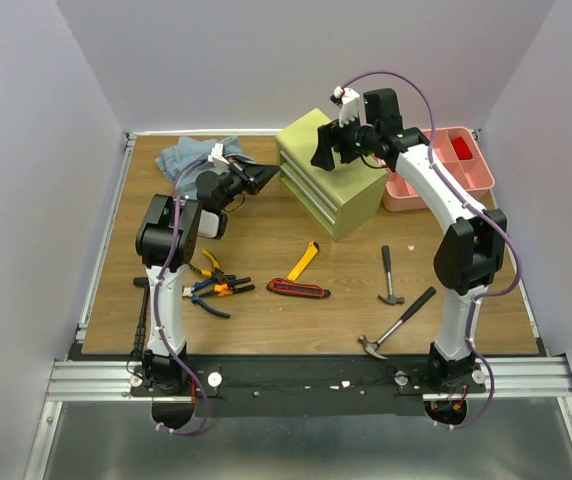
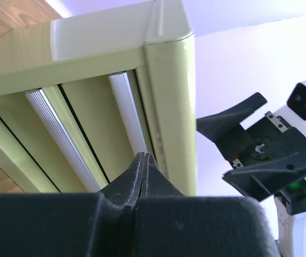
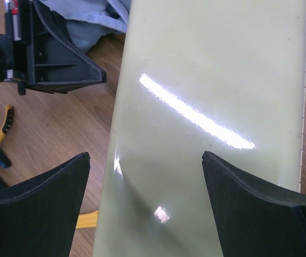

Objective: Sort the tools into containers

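Observation:
The yellow-green chest (image 1: 331, 180) stands at the table's back centre, its two silver-edged drawers closed. My left gripper (image 1: 263, 178) is shut and empty, its tip just off the chest's front near a silver drawer handle (image 2: 130, 115); the tip shows in the left wrist view (image 2: 143, 156). My right gripper (image 1: 324, 150) is open and empty, hovering over the chest's top (image 3: 212, 80), the jaws wide apart (image 3: 146, 155). The pink tray (image 1: 444, 170) sits right of the chest. Two hammers (image 1: 390, 276) (image 1: 398, 325), a yellow knife (image 1: 304, 262), a red-black tool (image 1: 298, 289) and pliers (image 1: 213, 286) lie on the table.
A blue-grey cloth (image 1: 191, 155) lies bunched at the back left, behind my left gripper. Something red (image 1: 462, 149) sits in a compartment of the pink tray. The wooden table (image 1: 266, 325) has raised walls on three sides.

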### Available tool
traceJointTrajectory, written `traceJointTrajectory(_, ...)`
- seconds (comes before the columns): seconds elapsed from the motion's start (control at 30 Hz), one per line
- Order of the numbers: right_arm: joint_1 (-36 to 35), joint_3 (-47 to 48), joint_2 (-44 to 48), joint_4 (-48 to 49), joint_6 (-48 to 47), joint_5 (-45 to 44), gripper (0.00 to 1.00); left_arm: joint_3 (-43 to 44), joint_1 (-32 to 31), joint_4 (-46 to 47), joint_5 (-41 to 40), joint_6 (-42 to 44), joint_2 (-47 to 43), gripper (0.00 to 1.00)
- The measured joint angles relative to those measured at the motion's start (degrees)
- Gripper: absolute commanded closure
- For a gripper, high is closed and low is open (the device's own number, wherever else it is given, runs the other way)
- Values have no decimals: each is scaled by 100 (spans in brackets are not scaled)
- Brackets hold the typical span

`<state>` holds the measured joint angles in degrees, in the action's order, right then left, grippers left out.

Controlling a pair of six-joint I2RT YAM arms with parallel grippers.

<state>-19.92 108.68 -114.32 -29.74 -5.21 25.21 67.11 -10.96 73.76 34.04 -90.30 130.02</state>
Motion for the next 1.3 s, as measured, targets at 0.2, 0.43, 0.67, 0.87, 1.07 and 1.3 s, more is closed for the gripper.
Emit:
traceJointTrajectory(0.2,0,39,-44,63,-87,-37,4,-98,131,-153,94,173,-208,58)
traceJointTrajectory(0.43,0,0,-42,129,-149,-61,4,420,-13,-369,101,205,57,54)
traceJointTrajectory(0.67,0,-103,2,232,-229,-105,4,765,-127,-424,98,199,367,54)
traceJointTrajectory(0.87,0,-103,0,256,-234,-186,4,988,-181,-461,92,170,584,55)
traceJointTrajectory(1.07,0,-127,9,289,-236,-216,4,1237,-192,-409,90,85,796,57)
traceJointTrajectory(1.3,0,-184,37,328,-284,-249,4,1488,-214,-358,90,2,953,59)
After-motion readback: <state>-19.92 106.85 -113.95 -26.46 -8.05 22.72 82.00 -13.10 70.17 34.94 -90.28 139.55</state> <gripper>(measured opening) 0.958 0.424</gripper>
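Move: The upper drawer handle of the green cabinet has its far end about 4 cm ahead of the left hand's shut fingertips and 4 cm to their right, nearly level; the lower handle's far end is some 6 cm below that one. The cabinet's middle is about 12 cm to this hand's right, the blue cloth 16 cm to its left on the table. From the right hand, the upper handle's far end lies roughly 8 cm left, 2 cm back and 6 cm lower. The left hand first eases about 1 cm to its left and slightly up while its shut fingers spread to nearly half open, then turns back and reaches forward and right, about 5 cm in all, sinking a little, to bring one fingertip above and one below the upper handle near its far end. The right hand, fingers wide open, stays at the cabinet's top, seeming to steady it, and creeps about 1 cm forward. ##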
